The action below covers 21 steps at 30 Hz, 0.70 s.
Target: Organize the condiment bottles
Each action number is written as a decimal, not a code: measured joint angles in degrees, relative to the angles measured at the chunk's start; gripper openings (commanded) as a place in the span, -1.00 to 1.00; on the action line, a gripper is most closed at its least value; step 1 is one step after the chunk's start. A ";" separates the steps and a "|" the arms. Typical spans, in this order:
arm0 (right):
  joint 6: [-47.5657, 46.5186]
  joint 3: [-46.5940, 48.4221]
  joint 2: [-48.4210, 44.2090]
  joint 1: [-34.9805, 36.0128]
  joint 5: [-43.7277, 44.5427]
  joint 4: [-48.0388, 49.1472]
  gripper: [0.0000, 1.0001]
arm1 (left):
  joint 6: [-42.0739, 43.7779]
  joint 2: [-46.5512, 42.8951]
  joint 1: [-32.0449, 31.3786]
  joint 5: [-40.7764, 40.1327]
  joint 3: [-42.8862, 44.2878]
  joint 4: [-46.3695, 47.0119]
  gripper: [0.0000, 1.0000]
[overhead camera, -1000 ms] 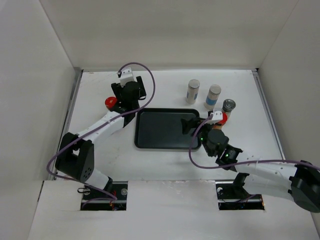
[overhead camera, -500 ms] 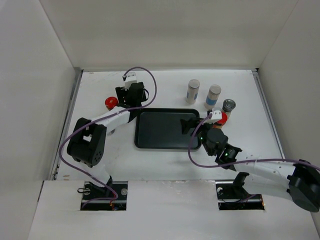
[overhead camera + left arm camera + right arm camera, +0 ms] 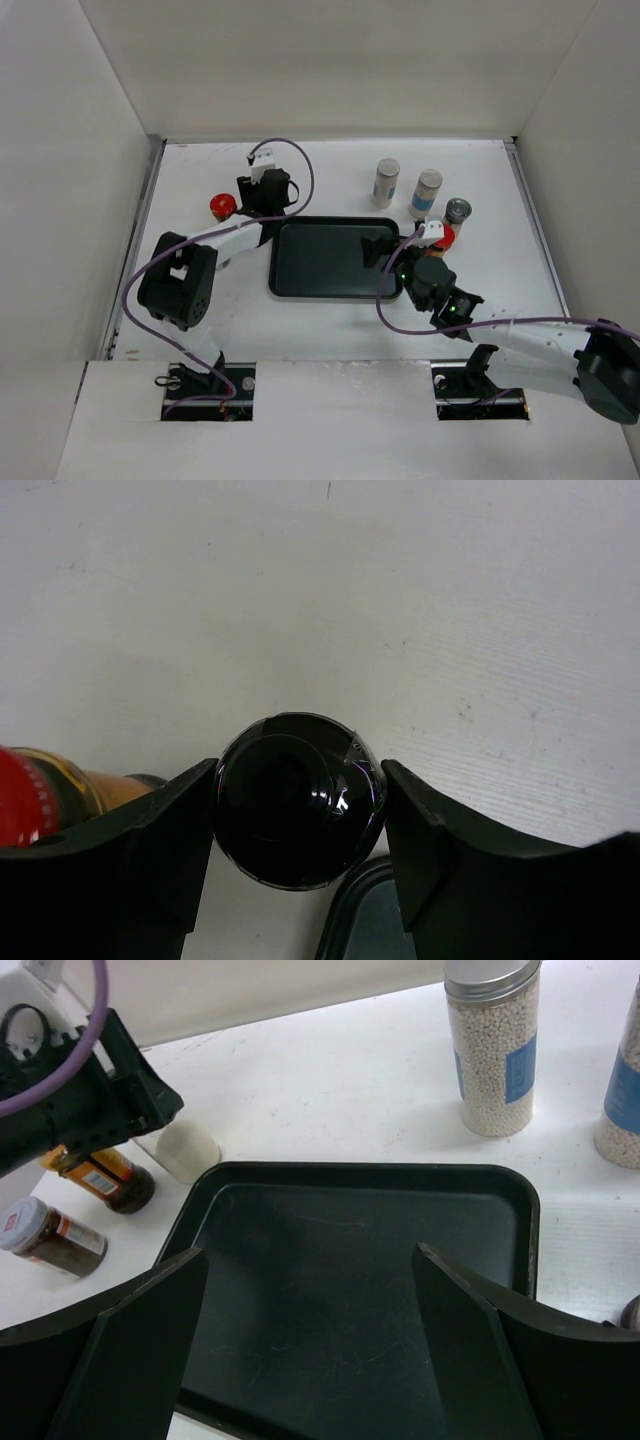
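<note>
In the left wrist view my left gripper (image 3: 298, 815) is shut on the black-capped bottle (image 3: 298, 800), with a finger touching each side of the cap. From above, that gripper (image 3: 265, 190) is at the black tray's (image 3: 330, 262) far left corner. A red-lidded brown jar (image 3: 222, 206) stands just left of it. My right gripper (image 3: 310, 1330) hangs open over the tray (image 3: 350, 1250), holding nothing. Two white cylinders with blue labels (image 3: 386, 182) (image 3: 425, 193), a silver-lidded jar (image 3: 457, 213) and a second red-lidded jar (image 3: 446, 237) stand right of the tray.
A white-lidded jar (image 3: 188, 1150) sits left of the tray, under my left arm. White walls close in the table on three sides. The purple cables loop over both arms.
My left gripper has moved down and closed on the black-capped bottle. The right gripper has hardly moved and stays open over the tray.
</note>
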 measured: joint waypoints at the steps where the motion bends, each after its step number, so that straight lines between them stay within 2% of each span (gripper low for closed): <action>1: 0.09 0.00 0.13 0.00 0.00 0.04 0.79 | 0.33 -1.42 -0.46 -0.22 -0.74 0.04 -0.20; 11: 0.46 0.00 1.27 -0.35 0.00 0.02 0.78 | 2.47 -19.89 -9.46 -3.52 -9.33 8.13 -0.22; 16: 0.63 0.00 1.29 -1.09 0.02 0.02 0.78 | 1.27 -20.28 -14.38 -3.52 -14.10 8.59 -0.21; 21: 0.81 -0.02 1.29 -1.57 0.02 0.04 0.78 | -0.22 -16.87 -14.99 -2.75 -15.69 7.74 -0.18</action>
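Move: The left hand already has the black-capped white bottle pinched at its top, low over the table just outside the tray's far left corner. From there the tray's middle lies about 12 cm back and 17 cm to the right, some 9 cm lower. The red-capped bottle stands about 8 cm left and 5 cm back, the white-lidded jar 11 cm left and 13 cm back. From the right hand, the tray's middle is roughly 6 cm ahead, 16 cm left and 18 cm below. Keeping its pinch on the black-capped bottle, the left hand carries it up over the tray's far left corner, rising about 10 cm while drawing back and to the right, then sinks again by some 7 cm over the tray. It ends about 11 cm back and right of its start; the fingers tilt up, then partly down again, and swing about 10 degrees clockwise. ##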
